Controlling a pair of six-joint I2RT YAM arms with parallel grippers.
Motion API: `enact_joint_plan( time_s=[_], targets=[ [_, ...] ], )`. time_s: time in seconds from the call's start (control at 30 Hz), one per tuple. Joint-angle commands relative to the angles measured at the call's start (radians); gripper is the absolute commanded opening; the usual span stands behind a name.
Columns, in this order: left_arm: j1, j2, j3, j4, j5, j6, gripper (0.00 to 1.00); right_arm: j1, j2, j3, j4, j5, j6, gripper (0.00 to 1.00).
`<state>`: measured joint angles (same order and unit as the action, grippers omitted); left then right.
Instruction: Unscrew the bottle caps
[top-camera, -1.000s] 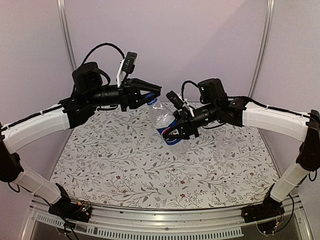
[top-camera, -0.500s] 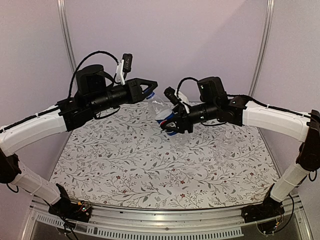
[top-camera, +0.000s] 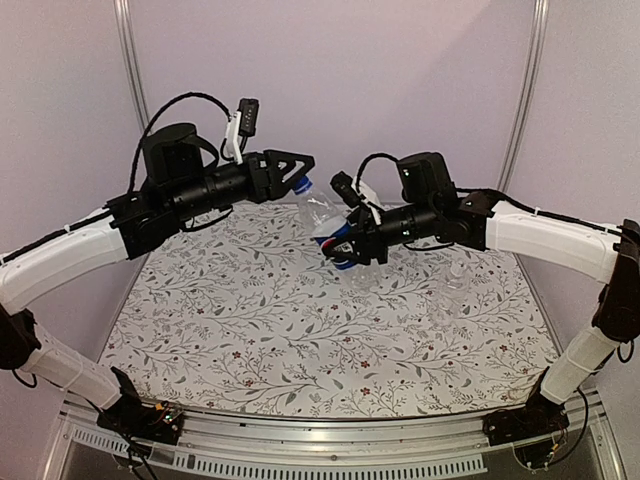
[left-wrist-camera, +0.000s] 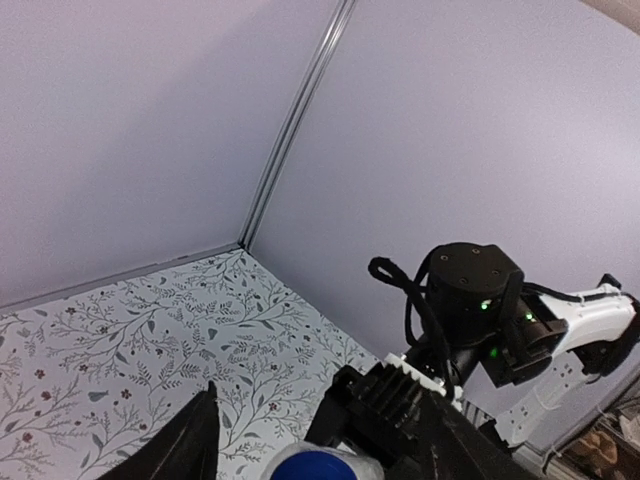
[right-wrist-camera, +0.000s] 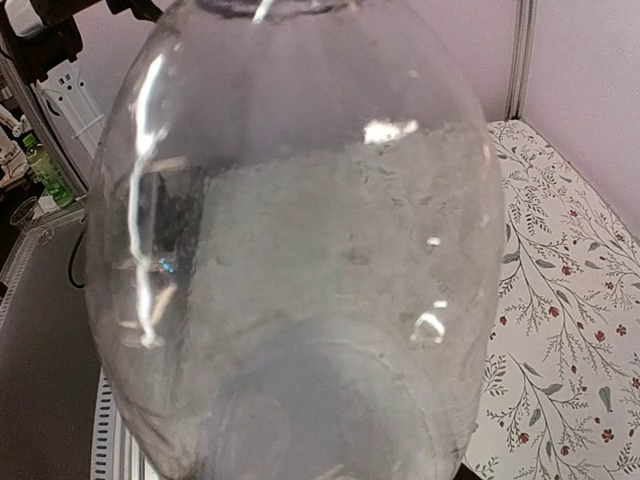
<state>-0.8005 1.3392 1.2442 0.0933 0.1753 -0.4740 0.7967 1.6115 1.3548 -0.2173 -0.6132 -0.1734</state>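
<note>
The Pepsi bottle (top-camera: 322, 215) hangs tilted above the table, its blue-labelled lower half inside my right gripper (top-camera: 345, 250), which is shut on it. In the right wrist view the clear bottle (right-wrist-camera: 300, 250) fills the picture and hides the fingers. Its blue cap (top-camera: 301, 186) points up-left into my left gripper (top-camera: 296, 172). That gripper is open, with one finger on each side of the cap and a gap at both. In the left wrist view the blue cap (left-wrist-camera: 318, 465) shows at the bottom edge between the dark fingers (left-wrist-camera: 185, 450).
A plain clear bottle (top-camera: 455, 275) stands on the floral tablecloth (top-camera: 250, 330) at the right, under the right forearm. The right arm's wrist (left-wrist-camera: 475, 310) faces the left camera closely. Purple walls with metal posts (top-camera: 125, 60) close the back.
My right gripper moved the bottle a little, cap towards the left gripper. My left gripper, shut on the blue cap a second ago, has opened off it.
</note>
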Motion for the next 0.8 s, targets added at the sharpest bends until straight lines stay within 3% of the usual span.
enact_joint_plan(
  time_s=[0.0,0.27,0.77],
  targets=[
    [0.044,-0.056,-0.014,0.077,0.145,0.067,0.75,-0.004,-0.021,0.004,0.008,-0.059,-0.001,0.41],
    [0.092,-0.069,-0.02,0.086,0.379,0.137,0.86,-0.004,-0.012,0.015,-0.003,-0.157,-0.016,0.41],
    [0.099,-0.009,0.005,0.132,0.689,0.265,0.86,-0.004,-0.01,0.018,-0.02,-0.405,-0.055,0.41]
  ],
)
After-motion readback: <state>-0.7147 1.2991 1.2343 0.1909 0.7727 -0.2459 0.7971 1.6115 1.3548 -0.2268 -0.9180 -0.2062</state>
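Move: The blue cap that I have just let go of lies almost between my left fingertips, about 1 cm below the hand and 1 cm to its right. The middle of the Pepsi bottle under the cap is some 7 cm right, 9 cm below and 2 cm back of that hand. My right hand grips the bottle; from it the cap is about 9 cm left, 3 cm ahead and 11 cm up, while the clear bottle stands some 27 cm to its right, 2 cm back and 16 cm below. I spread my left fingers wider, raise the hand nearly 4 cm clear of the cap, then draw it back about 7 cm, swinging the wrist some 30 degrees clockwise and tilting the fingertips up. Meanwhile my right hand keeps its grip on the bottle and carries it back about 5 cm, slightly upward, turning counter-clockwise so the cap follows my open left fingers. ##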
